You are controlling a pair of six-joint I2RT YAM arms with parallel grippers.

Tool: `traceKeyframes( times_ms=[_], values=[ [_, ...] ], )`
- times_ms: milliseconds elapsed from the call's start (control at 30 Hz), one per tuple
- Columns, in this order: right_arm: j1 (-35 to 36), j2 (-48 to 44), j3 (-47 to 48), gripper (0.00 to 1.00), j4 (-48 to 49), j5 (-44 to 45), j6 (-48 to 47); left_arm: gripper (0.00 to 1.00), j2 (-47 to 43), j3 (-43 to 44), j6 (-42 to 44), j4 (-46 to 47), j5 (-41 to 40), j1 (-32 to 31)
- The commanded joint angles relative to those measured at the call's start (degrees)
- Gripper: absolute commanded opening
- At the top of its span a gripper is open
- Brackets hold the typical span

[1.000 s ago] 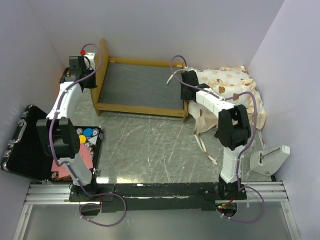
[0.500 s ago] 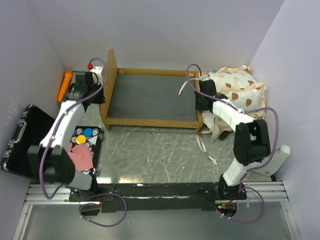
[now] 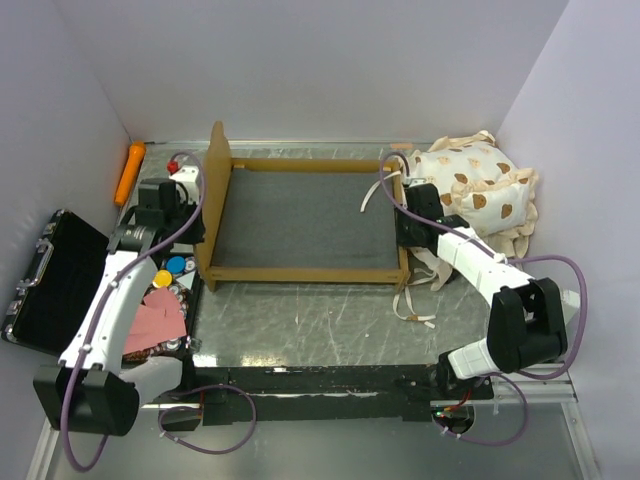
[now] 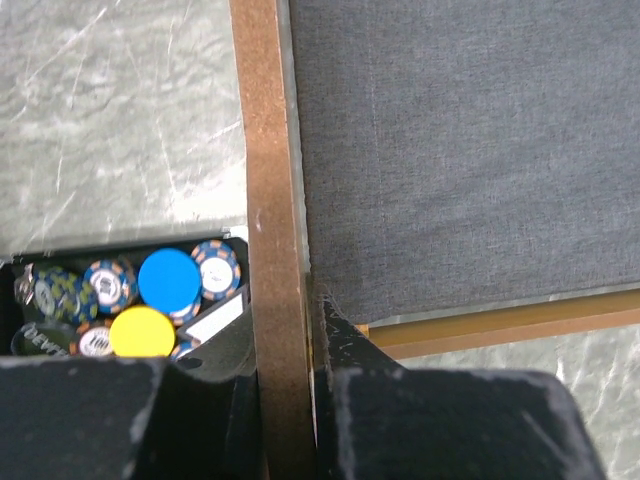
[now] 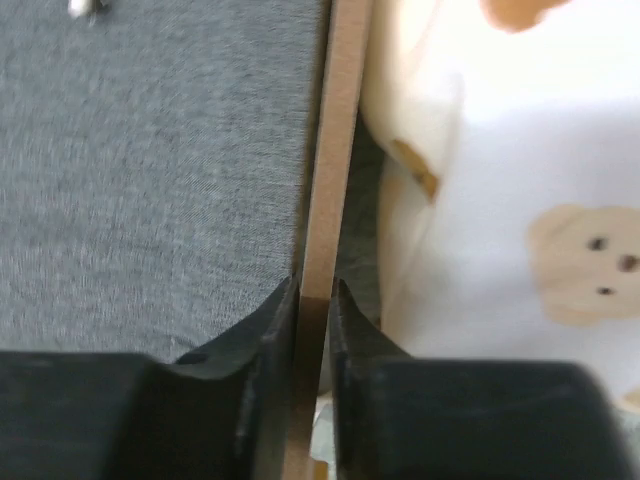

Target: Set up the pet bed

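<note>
The pet bed (image 3: pixel 300 215) is a light-wood frame with a grey base, lying in the middle of the table with its tall headboard (image 3: pixel 214 200) to the left. My left gripper (image 3: pixel 196 232) is shut on the headboard (image 4: pixel 272 200), one finger on each face (image 4: pixel 285 322). My right gripper (image 3: pixel 405 226) is shut on the thin footboard (image 5: pixel 335 150), clamping its top edge (image 5: pixel 314 292). The cream bear-print bedding (image 3: pixel 475 190) is bunched up just right of the footboard, outside the frame, and shows beside the board (image 5: pixel 520 200).
An open black case (image 3: pixel 50 290) lies at the left, with coloured chips (image 3: pixel 170 272) and a pink cloth (image 3: pixel 155 320) beside the headboard. An orange object (image 3: pixel 130 172) rests at the back left wall. Loose cream ties (image 3: pixel 415 300) trail on the table near the footboard.
The bed frame has slid right and toward the table's front edge, both grippers travelling with it. The bedding now sits pressed toward the back right corner.
</note>
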Motion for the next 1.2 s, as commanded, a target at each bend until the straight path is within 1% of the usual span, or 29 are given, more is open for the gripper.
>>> traceKeyframes(
  times_ms=[0,33,100,133,167,200,233,267,300,367,400,467,500,567,633,667,700,733,767,800,833,900,933,1100,1133,1167],
  values=[
    [2.2,-2.0,-2.1,0.32,4.2,-15.1,-4.1,0.01,-4.4,-3.7,7.0,-4.8,15.9,-3.7],
    [2.2,-1.6,-1.3,0.39,3.5,-16.0,-4.5,0.04,-4.6,-4.6,7.2,-4.2,16.5,-3.7],
    [2.2,-2.1,0.6,0.53,2.2,-16.1,-5.0,0.14,-4.1,-5.0,6.7,-4.8,17.7,-3.7],
    [2.1,-3.0,0.9,0.58,2.1,-15.8,-5.2,0.24,-3.8,-4.5,7.1,-5.6,18.4,-3.7],
    [2.1,-4.4,1.5,0.64,1.9,-15.2,-5.4,0.37,-3.6,-3.8,6.7,-6.2,18.5,-3.7],
    [2.2,-5.6,2.2,0.73,1.4,-14.7,-5.8,0.39,-3.7,-3.3,6.3,-6.4,18.1,-3.6],
    [2.0,-7.0,3.7,0.87,0.9,-14.3,-6.5,0.45,-4.0,-3.0,5.9,-6.3,17.8,-3.6],
    [2.0,-8.3,4.8,0.93,0.1,-13.8,-7.1,0.54,-4.6,-2.6,5.5,-6.3,17.4,-3.5],
    [1.8,-9.5,6.6,0.99,-1.1,-12.8,-7.8,0.61,-5.4,-2.1,5.4,-6.3,16.9,-3.4],
    [0.7,-11.1,10.0,0.99,-3.4,-10.6,-8.2,0.73,-6.7,-0.6,5.2,-6.4,15.9,-3.4],
    [-0.6,-11.7,12.0,0.99,-4.4,-9.2,-7.7,0.75,-7.0,0.2,5.1,-6.7,15.1,-3.4],
    [-4.2,-13.2,12.7,0.99,-4.1,-5.7,-5.8,0.82,-7.4,1.7,4.7,-7.0,12.6,-3.2],
    [-5.9,-13.9,12.7,0.99,-3.8,-4.1,-4.9,0.83,-7.5,2.1,4.7,-7.1,11.0,-3.1],
    [-7.5,-13.6,13.2,0.99,-3.2,1.1,-6.3,0.91,-8.2,3.3,5.1,-7.0,8.0,-2.9],
    [-8.5,-10.2,15.6,0.99,-4.0,1.9,-7.6,0.91,-8.9,4.8,5.7,-7.2,5.9,-2.9],
    [-8.6,-8.0,17.7,0.99,-5.4,4.4,-8.3,0.92,-9.2,5.6,6.0,-7.2,5.3,-2.8],
    [-8.6,-5.4,20.4,0.99,-7.7,8.0,-8.4,0.92,-9.6,6.4,5.9,-7.2,4.6,-2.8],
    [-8.7,-3.4,23.2,0.99,-10.5,13.6,-8.0,0.93,-10.0,7.4,6.1,-7.2,4.3,-2.8],
    [-9.4,-1.9,24.7,0.99,-11.7,17.7,-7.7,0.94,-10.3,8.1,6.2,-7.2,4.0,-2.8],
    [-10.5,-1.6,24.8,0.99,-11.3,20.0,-7.7,0.94,-10.9,8.6,6.1,-7.1,3.7,-2.8],
    [-12.5,-1.9,23.6,0.99,-9.5,19.4,-7.6,0.95,-11.2,8.8,6.3,-7.0,3.7,-2.8],
    [-17.4,-2.1,20.8,0.99,-5.6,15.5,-7.0,0.95,-12.0,8.5,6.4,-6.8,4.1,-2.8],
    [-19.0,-0.9,20.8,0.99,-5.5,13.7,-6.9,0.95,-12.0,8.3,6.4,-7.0,4.1,-2.8],
    [-22.2,10.6,28.2,0.99,-11.0,12.8,-9.0,0.94,-12.0,8.4,6.5,-6.8,3.1,-2.8],
    [-22.8,11.5,28.5,0.97,-10.5,11.6,-9.4,0.94,-11.9,8.6,6.5,-6.8,2.9,-2.8],
    [-23.6,12.0,28.3,0.88,-9.7,10.5,-9.4,0.94,-12.1,8.8,6.6,-7.0,2.8,-2.8]
  ],
)
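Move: The left hand holds the headboard's top edge near its near end; the board's middle is some 14 cm ahead, level sideways and 10 cm lower, with the chip tray about 7 cm left, 7 cm back and 20 cm below the hand. The right hand holds the footboard, whose middle is roughly 10 cm straight ahead. From that hand the small pillow lies some 20 cm right and 10 cm ahead, the bear-print cushion under it about 13 cm right and 13 cm ahead, both slightly lower. Back about a centimetre with the bed still pinched at both ends, then both grippers open and come free. The right rises clear of the footboard, swings roughly 20 cm right and somewhat forward, turning clockwise, and dips to hover open over the pillow; the left backs off, then lifts off the headboard, its fingers tipping up slightly. ##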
